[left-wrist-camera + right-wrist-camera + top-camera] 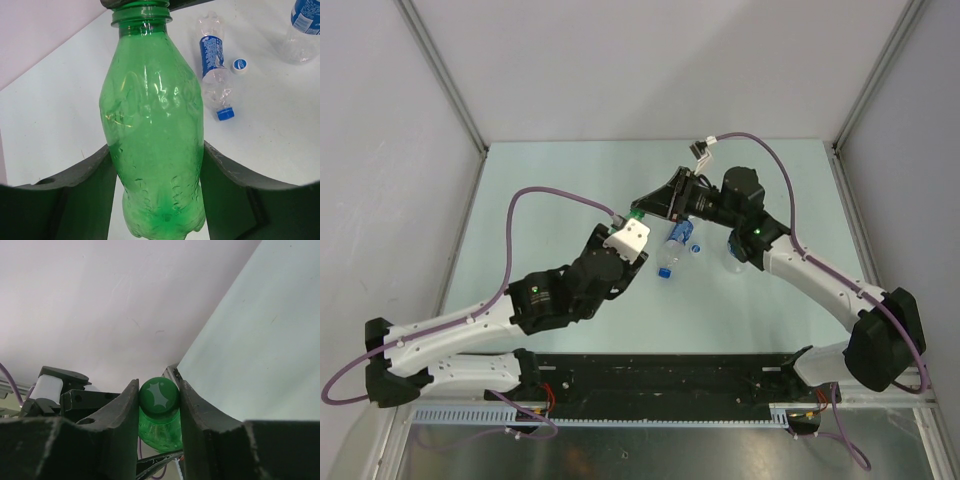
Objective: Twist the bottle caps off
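The green bottle (152, 125) is held off the table, with my left gripper (156, 147) shut on its lower body, both fingers pressed against its sides. Its green cap (159, 395) sits between the fingers of my right gripper (159, 390), which touch it on both sides. From above, the two grippers meet at the green bottle (636, 214) over the middle of the table. A clear blue-labelled bottle (216, 75) lies on the table with its blue cap (225, 114) on. A loose white cap (240, 65) with a blue print rests beside it.
Another clear blue-labelled bottle (302, 30) stands at the right, partly under my right arm (790, 262) in the top view. Grey walls close in the table (550, 190) at the back and on both sides.
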Controlling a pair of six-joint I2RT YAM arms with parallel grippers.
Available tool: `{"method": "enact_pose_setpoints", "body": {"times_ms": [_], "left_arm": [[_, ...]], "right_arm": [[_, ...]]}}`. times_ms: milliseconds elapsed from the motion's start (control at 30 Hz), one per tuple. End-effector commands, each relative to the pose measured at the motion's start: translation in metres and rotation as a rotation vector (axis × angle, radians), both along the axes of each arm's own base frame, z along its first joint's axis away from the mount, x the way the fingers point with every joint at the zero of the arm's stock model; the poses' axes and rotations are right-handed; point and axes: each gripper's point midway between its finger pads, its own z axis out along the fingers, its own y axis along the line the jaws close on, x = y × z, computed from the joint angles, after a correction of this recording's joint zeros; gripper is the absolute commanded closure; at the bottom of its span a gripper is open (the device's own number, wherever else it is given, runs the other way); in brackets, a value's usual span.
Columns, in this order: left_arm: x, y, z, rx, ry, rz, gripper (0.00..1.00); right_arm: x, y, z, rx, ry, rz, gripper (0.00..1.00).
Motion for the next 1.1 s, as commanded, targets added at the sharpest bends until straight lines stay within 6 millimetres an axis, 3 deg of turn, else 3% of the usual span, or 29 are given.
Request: {"method": "enact_pose_setpoints", "body": {"times_ms": [0,233,533,733,1067], "left_arm": [[0.002,-0.003,0.019,-0.036,-0.033,0.006,1.00],[-0.001,0.002,0.019,-0.074,-0.029,0.009,1.00],[-0.014,0.009,0.036,-0.234,-0.028,-0.050,1.00],[-0.027,-0.003,0.050,-0.369,0.002,-0.228,1.00],[-0.071,-0.036,0.073,-0.519,0.101,-0.650,1.00]], "right_arm": [[-0.004,0.002,0.029,0.049,-0.068,0.026,0.97],[-0.011,-0.002,0.038,0.044,-0.149,0.034,1.00],[-0.039,-0.013,0.063,0.083,-0.337,0.094,1.00],[-0.065,-0.023,0.081,0.119,-0.474,0.155,1.00],[-0.119,-0.041,0.102,0.181,-0.719,0.363,1.00]]}}
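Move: The green bottle's cap is still pinched between the right fingers, right at that hand's point. From the left hand, still wrapped round the bottle's body, the cap lies about 9 cm up, 5 cm ahead and 2 cm to the right. On the table below, counted from the left hand, the lying water bottle is some 16 cm ahead and 13 cm right, the loose cap about 14 cm ahead and 18 cm right, and the standing bottle roughly 9 cm ahead and 28 cm right. The green bottle is carried back towards the bases and up between both hands, by about 7 cm each way at the right hand and about 5 cm at the left, with a small drift to the right. The left wrist meanwhile swings clockwise nearly 30 degrees as its left side dips, and the right hand rolls about as much; both grips, body and cap, stay shut. ##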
